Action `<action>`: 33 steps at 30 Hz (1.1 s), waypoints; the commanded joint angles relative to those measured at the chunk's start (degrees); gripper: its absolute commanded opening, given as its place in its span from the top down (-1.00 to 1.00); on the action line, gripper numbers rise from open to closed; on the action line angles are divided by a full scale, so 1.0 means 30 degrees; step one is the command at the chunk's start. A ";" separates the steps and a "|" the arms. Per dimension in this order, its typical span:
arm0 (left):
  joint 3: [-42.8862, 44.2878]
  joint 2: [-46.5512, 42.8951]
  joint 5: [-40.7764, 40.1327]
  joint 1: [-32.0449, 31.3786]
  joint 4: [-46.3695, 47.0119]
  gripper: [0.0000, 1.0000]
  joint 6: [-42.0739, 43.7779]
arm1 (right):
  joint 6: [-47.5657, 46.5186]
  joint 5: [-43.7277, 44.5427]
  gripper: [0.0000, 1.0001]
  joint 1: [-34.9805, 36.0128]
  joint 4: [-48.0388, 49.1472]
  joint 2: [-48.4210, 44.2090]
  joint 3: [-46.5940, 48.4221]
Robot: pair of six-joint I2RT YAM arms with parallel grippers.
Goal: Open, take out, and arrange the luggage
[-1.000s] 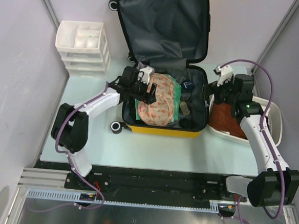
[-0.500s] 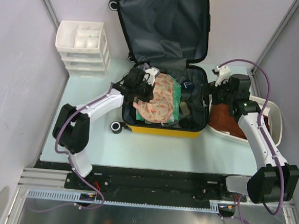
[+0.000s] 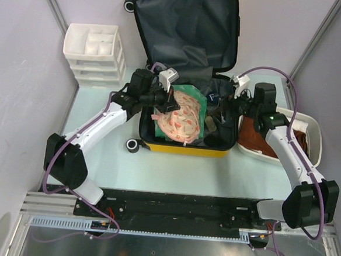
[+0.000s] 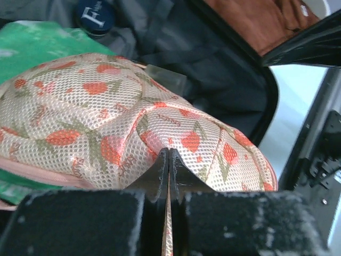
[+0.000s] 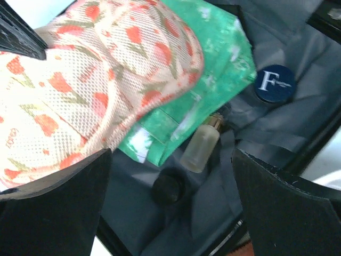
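Note:
The luggage, a yellow suitcase, lies open with its dark grey lid propped up at the back. Inside it a mesh pouch with a red print rests on a green packet. My left gripper is shut on a fold of the pouch. My right gripper is open above the right side of the case. Below it lie a frosted bottle, a black round cap and a dark blue lid marked F.
A white drawer unit stands at the back left. A white tub holding brown cloth sits right of the case, under my right arm. A black wheel sticks out at the case's front left corner. Walls close in on both sides.
My left gripper closed on the mesh pouch and pulled it up and back, baring more of the green packet. My right gripper moved left from the tub to over the case.

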 commanded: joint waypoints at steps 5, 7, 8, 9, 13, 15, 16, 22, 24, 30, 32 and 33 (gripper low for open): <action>-0.1616 -0.0841 0.5247 0.0399 0.0284 1.00 0.3507 | -0.3551 -0.2580 -0.99 0.2162 0.2307 0.1603 0.0596; -0.2113 -0.0930 0.5248 0.0808 0.0138 0.99 0.3834 | -0.3729 -0.3108 -0.99 0.2512 0.2863 0.2132 0.0596; -0.2261 -0.0988 0.5335 0.0898 0.0050 1.00 0.4213 | -0.3584 -0.3256 -0.99 0.2717 0.3359 0.2773 0.0741; -0.2408 -0.1047 0.5423 0.0928 -0.0067 1.00 0.4391 | -0.3438 -0.3489 -1.00 0.2893 0.3451 0.3215 0.0945; -0.3257 -0.1048 0.5512 0.0957 -0.0098 1.00 0.5066 | -0.4340 -0.4633 -0.99 0.4444 0.3511 0.4945 0.1621; -0.3405 -0.0902 0.5279 0.0957 -0.0126 1.00 0.5270 | -0.5246 -0.4634 -1.00 0.5266 0.3978 0.5850 0.1825; -0.3493 -0.0872 0.5191 0.0986 -0.0098 1.00 0.5359 | -0.5542 -0.4808 -0.99 0.5413 0.4009 0.6262 0.2000; -0.3377 -0.0755 0.4956 0.0987 -0.0098 1.00 0.5886 | -0.7825 -0.5540 -0.85 0.5796 0.1494 0.9570 0.4690; -0.3376 -0.0784 0.4838 0.0987 -0.0098 1.00 0.6033 | -0.8356 -0.5921 -0.65 0.5795 -0.0204 1.0248 0.5368; -0.3435 -0.0813 0.4633 0.1075 -0.0098 1.00 0.6092 | -1.0144 -0.6744 0.52 0.5796 -0.3752 1.1686 0.7391; -0.3493 -0.0871 0.4633 0.1191 -0.0069 1.00 0.5976 | -1.0233 -0.6919 1.00 0.5620 -0.4193 1.1599 0.7859; -0.3493 -0.0930 0.4662 0.1250 -0.0068 0.99 0.5917 | -1.0117 -0.6861 1.00 0.5562 -0.4223 1.1453 0.7948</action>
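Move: The left hand already grips the patterned mesh bag, whose middle hangs roughly 3 cm to its right, 4 cm back and 6 cm below. From the open right hand, that bag's middle lies about 16 cm left, 4 cm back and 10 cm down. Also from the right hand and some 13 cm below, the green pouch is 8 cm left and 2 cm ahead, the clear bottle 2 cm left and 5 cm back, and the round F case 1 cm left and 6 cm ahead. Leftward across the suitcase and then increasingly down, the right hand sweeps about 17 cm to the mesh bag, turning some 45 degrees counter-clockwise, and its wide-open fingers shut on the cloth close beside the left fingertips. The left hand, keeping its pinch, lowers the bag about 7 cm while drawing it back and a little left, then holds still. ##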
